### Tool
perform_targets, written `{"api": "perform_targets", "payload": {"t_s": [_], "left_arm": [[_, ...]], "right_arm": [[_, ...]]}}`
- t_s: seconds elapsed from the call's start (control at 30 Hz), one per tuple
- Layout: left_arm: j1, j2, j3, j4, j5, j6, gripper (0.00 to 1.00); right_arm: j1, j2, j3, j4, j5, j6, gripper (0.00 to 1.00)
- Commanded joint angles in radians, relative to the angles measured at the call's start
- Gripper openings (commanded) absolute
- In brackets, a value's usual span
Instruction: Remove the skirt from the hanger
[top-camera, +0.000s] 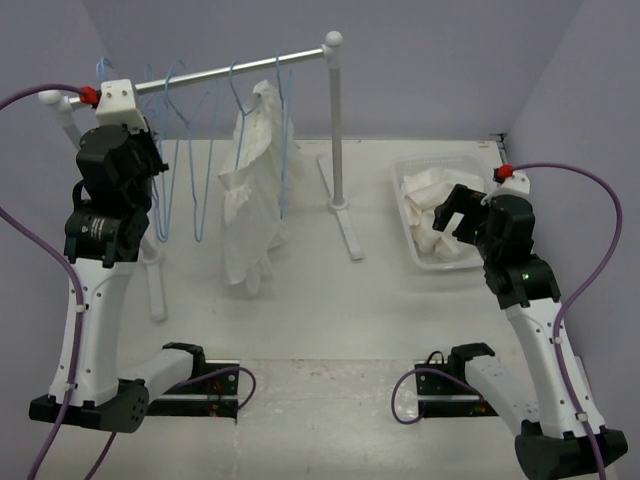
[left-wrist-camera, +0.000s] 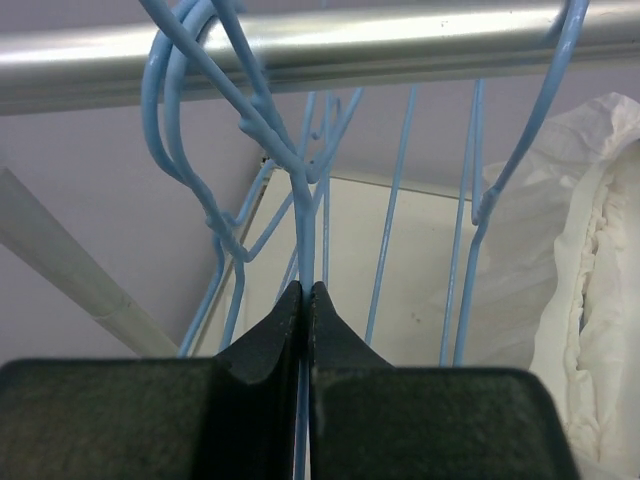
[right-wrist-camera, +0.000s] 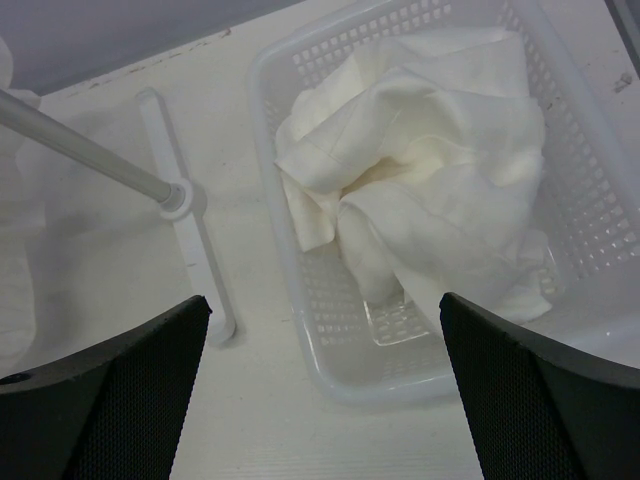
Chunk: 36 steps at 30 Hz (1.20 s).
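The skirt (top-camera: 437, 193) lies crumpled in the clear plastic basket (top-camera: 402, 170), a broad white cloth filling most of its width; the right wrist view shows the skirt (right-wrist-camera: 430, 170) from above. My right gripper (top-camera: 456, 222) hovers over the basket's near end, wide open and empty (right-wrist-camera: 322, 300). An empty blue wire hanger (top-camera: 165, 190) hangs on the silver rail (top-camera: 230, 70). My left gripper (top-camera: 150, 162) is shut on that hanger's thin wire (left-wrist-camera: 305, 235) just below the rail, the jaws (left-wrist-camera: 305, 290) pressed together around it.
A longer, narrower white garment (top-camera: 250, 200) with dangling ends hangs on another blue hanger right of my left gripper (left-wrist-camera: 590, 270). Several more empty hangers share the rail. The rack's white post (top-camera: 336, 130) and foot (right-wrist-camera: 190, 260) stand left of the basket.
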Motion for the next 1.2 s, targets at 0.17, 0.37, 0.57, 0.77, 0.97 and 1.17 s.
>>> {"api": "perform_targets", "payload": {"t_s": [0.17,0.37,0.57,0.77,0.97,1.17], "left_arm": [[0.001,-0.022,-0.003,0.046,0.054,0.085,0.0],[0.001,0.026,-0.018,0.022,0.04,0.073,0.0],[0.001,0.009,-0.064,0.01,0.069,0.041,0.0],[0.001,-0.037,-0.066,-0.018,0.086,0.007,0.32],[0.001,-0.055,-0.032,-0.027,0.106,-0.005,0.2],[0.001,-0.061,0.014,-0.067,0.147,-0.031,0.57]], "right_arm": [[0.004,-0.003,0.012,0.005,0.021,-0.015,0.99],[0.004,-0.003,0.013,-0.001,0.019,-0.015,0.99],[0.004,-0.009,0.012,-0.003,0.013,-0.014,0.99],[0.004,-0.009,0.012,0.0,0.001,-0.015,0.99],[0.004,-0.009,0.012,0.006,-0.03,-0.019,0.99],[0.004,-0.008,0.015,0.002,-0.03,-0.017,0.99]]}}
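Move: The left hand, shut on an empty hanger, has the rod spot it is bound for about 3 cm ahead and 8 cm above. The nearest hanger to the right is roughly 6 cm right and 3 cm ahead, and the skirt some 20 cm right and 6 cm ahead. From the idle right hand the same rod spot lies about 58 cm left, 8 cm ahead and 23 cm up. Left hand lowers the held hanger about 5 cm at the rod, then opens, easing back up some 3 cm. ##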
